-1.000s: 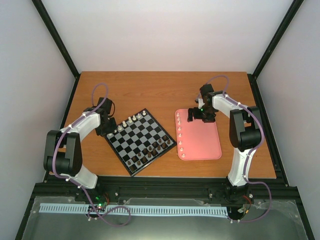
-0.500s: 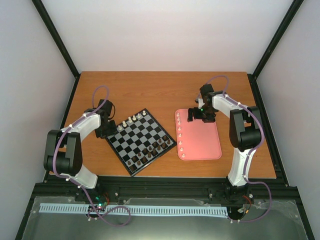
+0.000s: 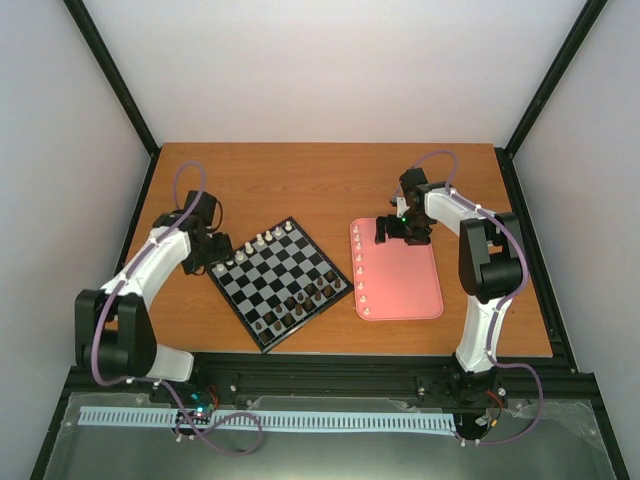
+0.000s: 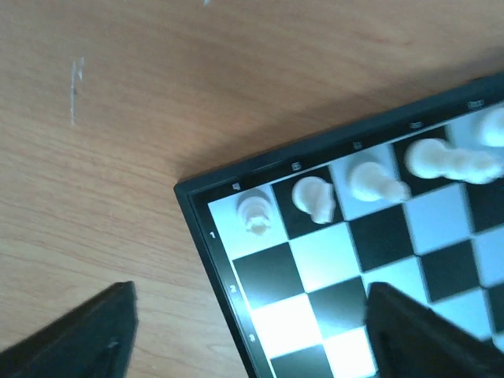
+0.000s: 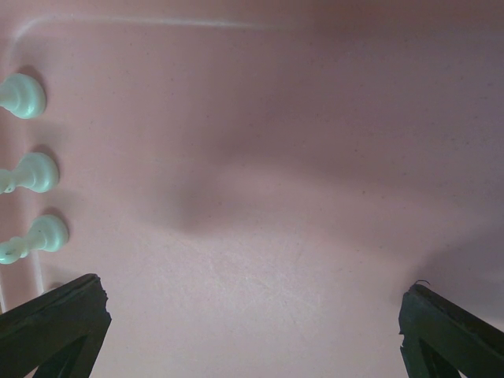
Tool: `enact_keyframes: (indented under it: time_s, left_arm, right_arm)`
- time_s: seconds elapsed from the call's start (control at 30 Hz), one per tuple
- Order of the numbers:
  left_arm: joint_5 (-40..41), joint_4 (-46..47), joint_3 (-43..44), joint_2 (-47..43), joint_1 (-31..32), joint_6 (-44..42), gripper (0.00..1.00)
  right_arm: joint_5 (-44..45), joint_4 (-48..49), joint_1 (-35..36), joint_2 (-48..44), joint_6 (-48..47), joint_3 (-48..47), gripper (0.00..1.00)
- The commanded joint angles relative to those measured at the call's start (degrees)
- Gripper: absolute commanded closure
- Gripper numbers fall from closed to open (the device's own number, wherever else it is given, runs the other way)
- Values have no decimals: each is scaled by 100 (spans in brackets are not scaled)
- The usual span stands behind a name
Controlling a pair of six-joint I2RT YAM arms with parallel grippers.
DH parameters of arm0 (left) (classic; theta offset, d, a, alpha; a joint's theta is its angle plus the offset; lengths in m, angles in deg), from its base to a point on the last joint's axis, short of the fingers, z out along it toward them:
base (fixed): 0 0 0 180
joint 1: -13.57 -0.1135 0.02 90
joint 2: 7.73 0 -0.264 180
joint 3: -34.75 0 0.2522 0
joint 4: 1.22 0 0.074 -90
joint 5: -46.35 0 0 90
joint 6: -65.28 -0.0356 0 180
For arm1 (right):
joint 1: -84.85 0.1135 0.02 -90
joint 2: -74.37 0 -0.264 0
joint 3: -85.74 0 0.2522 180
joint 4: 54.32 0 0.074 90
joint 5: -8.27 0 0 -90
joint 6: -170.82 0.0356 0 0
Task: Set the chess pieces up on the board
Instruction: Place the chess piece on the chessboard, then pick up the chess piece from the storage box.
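Note:
The board (image 3: 283, 296) lies tilted left of centre, and its left corner (image 4: 206, 236) fills the left wrist view. Several cream-white chess pieces (image 3: 256, 241) stand along its far-left edge; a rook (image 4: 256, 213), a knight (image 4: 315, 198) and a bishop (image 4: 374, 182) show close up. My left gripper (image 3: 208, 256) (image 4: 252, 335) hangs open over that corner, with nothing between its fingers. A column of white pawns (image 3: 360, 268) stands on the pink tray's left side; three pawns (image 5: 30, 173) show in the right wrist view. My right gripper (image 3: 396, 231) (image 5: 252, 335) is open above bare tray.
Dark brown pieces (image 3: 296, 304) stand along the board's near-right edge. The pink tray (image 3: 410, 275) lies right of the board. Black frame posts (image 3: 112, 78) border the wooden table (image 3: 300, 180).
My left gripper has opened and risen a little over the board's corner, leaving the white rook standing there. The right arm has not moved.

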Motion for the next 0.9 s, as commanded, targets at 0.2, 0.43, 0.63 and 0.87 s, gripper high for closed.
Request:
enact_keyframes:
  time_s: [0.2,0.43,0.63,0.87]
  left_arm:
    - [-723,-898,1643,-505,191,-305,0]
    - [-451,-1224,3387,597,1584,-251,0]
    - [-425,-1183,4299,1255,2105,-82,1]
    - [226,-1529,3938,787,2092,-406,2]
  right_arm:
    - [165,-118,62,-272,88,78,0]
    - [371,-230,63,-652,134,34,0]
    - [397,-270,63,-701,184,-265,0]
    - [517,-477,342,-254,181,-1105,1]
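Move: The left hand, empty, hangs some 5 cm over the white piece just set on the board's left corner, which is about 1 cm ahead of it. The white piece on the board's far corner stands roughly 12 cm ahead and 20 cm right. The tray's farthest pawn lies about 11 cm ahead and 39 cm right. From the right hand, open low over the pink tray, that pawn is some 5 cm ahead and 9 cm left, the second pawn 2 cm ahead and 9 cm left, both about 2 cm below. Straight up and clear of the corner piece goes the left hand, its fingers spreading fully, then it sweeps right and forward over the far side of the board towards the tray, about 15 cm up and 16 cm right in all, turning some 25 degrees clockwise and tilting its fingers outward. The right hand, still open, lifts about 6 cm off the tray, edging forward late. ##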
